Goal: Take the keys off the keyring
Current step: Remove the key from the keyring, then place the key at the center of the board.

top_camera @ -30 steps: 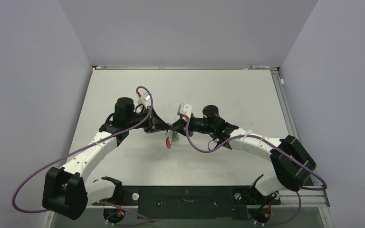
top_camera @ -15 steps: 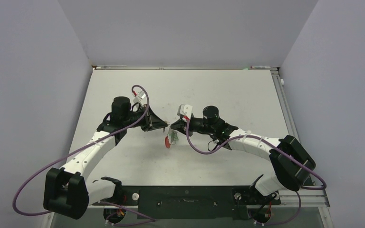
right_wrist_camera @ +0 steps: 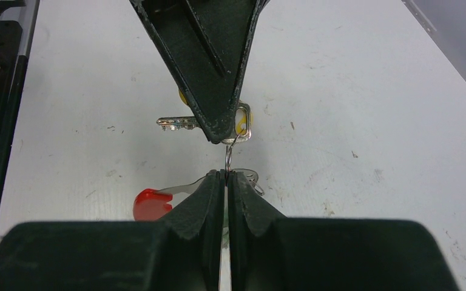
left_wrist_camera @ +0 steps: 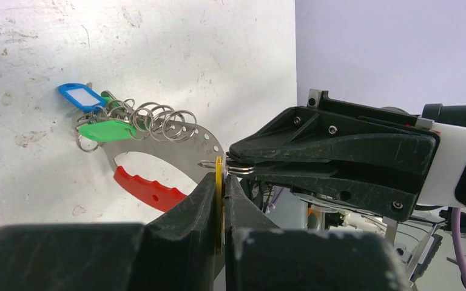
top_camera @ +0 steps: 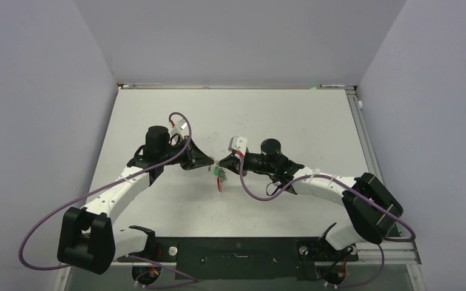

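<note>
My left gripper (left_wrist_camera: 220, 179) is shut on a thin yellow key tag (left_wrist_camera: 219, 173). Its silver key (right_wrist_camera: 176, 123) sticks out sideways in the right wrist view. My right gripper (right_wrist_camera: 226, 176) faces it tip to tip, shut on a small wire ring (right_wrist_camera: 227, 159) that joins the tag to the keyring (left_wrist_camera: 188, 136). The keyring is a curved silver plate with a red handle (left_wrist_camera: 148, 189). It hangs below both grippers, above the table. Blue (left_wrist_camera: 80, 97) and green (left_wrist_camera: 106, 130) key tags hang on its far end among several small rings. From above, the two grippers meet mid-table over the keyring (top_camera: 220, 179).
The white table (top_camera: 279, 115) has purple walls on three sides and a metal rail (top_camera: 364, 139) along its right edge. Purple cables loop off both arms. The arm bases stand on a black bar (top_camera: 236, 250) at the near edge.
My right gripper has shut on the small ring. The left gripper drew a little to the left, then stayed about there. The hanging keyring shifted slightly right.
</note>
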`<action>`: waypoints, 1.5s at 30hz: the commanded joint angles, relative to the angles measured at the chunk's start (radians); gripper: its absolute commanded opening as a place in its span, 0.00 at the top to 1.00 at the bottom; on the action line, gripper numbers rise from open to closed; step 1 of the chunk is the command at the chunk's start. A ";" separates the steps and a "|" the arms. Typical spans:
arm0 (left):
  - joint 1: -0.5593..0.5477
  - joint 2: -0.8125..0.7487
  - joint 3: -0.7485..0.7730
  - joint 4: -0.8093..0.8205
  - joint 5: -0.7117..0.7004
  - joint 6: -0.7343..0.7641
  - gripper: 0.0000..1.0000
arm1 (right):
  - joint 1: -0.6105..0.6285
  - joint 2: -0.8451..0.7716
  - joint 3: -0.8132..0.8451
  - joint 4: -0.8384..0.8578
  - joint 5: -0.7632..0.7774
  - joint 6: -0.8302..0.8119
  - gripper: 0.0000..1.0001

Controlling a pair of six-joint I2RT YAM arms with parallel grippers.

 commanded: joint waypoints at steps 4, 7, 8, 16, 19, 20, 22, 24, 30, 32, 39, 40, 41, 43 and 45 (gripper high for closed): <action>0.004 0.019 -0.001 0.080 -0.015 -0.022 1.00 | -0.015 -0.018 -0.008 0.113 -0.039 0.009 0.95; 0.003 0.023 -0.001 0.081 -0.016 -0.020 1.00 | -0.022 -0.017 -0.009 0.114 -0.042 0.012 0.95; 0.003 0.024 -0.002 0.080 -0.017 -0.018 1.00 | -0.025 -0.016 -0.008 0.113 -0.043 0.014 0.95; 0.075 0.010 0.039 -0.050 -0.068 0.130 1.00 | -0.043 -0.011 -0.004 0.100 -0.041 0.034 0.95; 0.139 0.023 0.112 -0.243 -0.157 0.333 1.00 | -0.049 -0.011 0.000 0.087 -0.040 0.039 0.95; 0.161 0.034 0.137 -0.300 -0.179 0.402 1.00 | -0.051 -0.012 0.001 0.083 -0.037 0.041 0.95; 0.205 0.057 0.184 -0.417 -0.238 0.524 1.00 | -0.056 -0.011 0.002 0.075 -0.029 0.051 0.95; 0.246 0.078 0.214 -0.481 -0.281 0.622 1.00 | -0.062 -0.009 0.009 0.057 -0.028 0.057 0.95; 0.339 0.181 0.299 -0.625 -0.312 0.797 1.00 | -0.076 0.005 0.098 -0.137 -0.002 0.025 0.95; 0.354 0.188 0.297 -0.607 -0.332 0.815 1.00 | -0.080 0.015 0.135 -0.210 0.014 0.017 0.95; 0.378 0.178 0.229 -0.425 -0.371 0.816 1.00 | -0.083 0.091 0.327 -0.496 0.061 -0.004 0.95; 0.377 0.192 0.233 -0.414 -0.382 0.817 1.00 | -0.084 0.092 0.340 -0.504 0.066 0.008 0.95; 0.377 0.209 0.242 -0.414 -0.389 0.822 1.00 | -0.084 0.088 0.351 -0.514 0.070 0.019 0.95; 0.378 0.243 0.264 -0.421 -0.429 0.867 1.00 | -0.087 0.082 0.379 -0.573 0.083 0.019 0.95; 0.378 0.269 0.280 -0.412 -0.482 0.898 1.00 | -0.108 0.093 0.422 -0.659 0.099 0.010 0.95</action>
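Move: My left hand still pinches the yellow-tagged key. The bare patch of table it is taken to lies roughly 20 cm to its left, 6 cm ahead and 15 cm below. The keyring's plate with the red handle hangs some 3 cm right of that hand, 3 cm back and 7 cm lower. From my right hand, which still grips a wire ring of the keyring, the key is about 3 cm left and level in depth and height. After easing forward a touch beside the keyring, I swing my left hand about 19 cm left, also sinking and going a little forward, tipping its fingers some 40 degrees until they point mostly down, the key still pinched. My right hand keeps its closed grip on the keyring's ring, creeps forward and right, then carries the keyring forward, about 5 cm in all, its fingertips dipping slightly. ##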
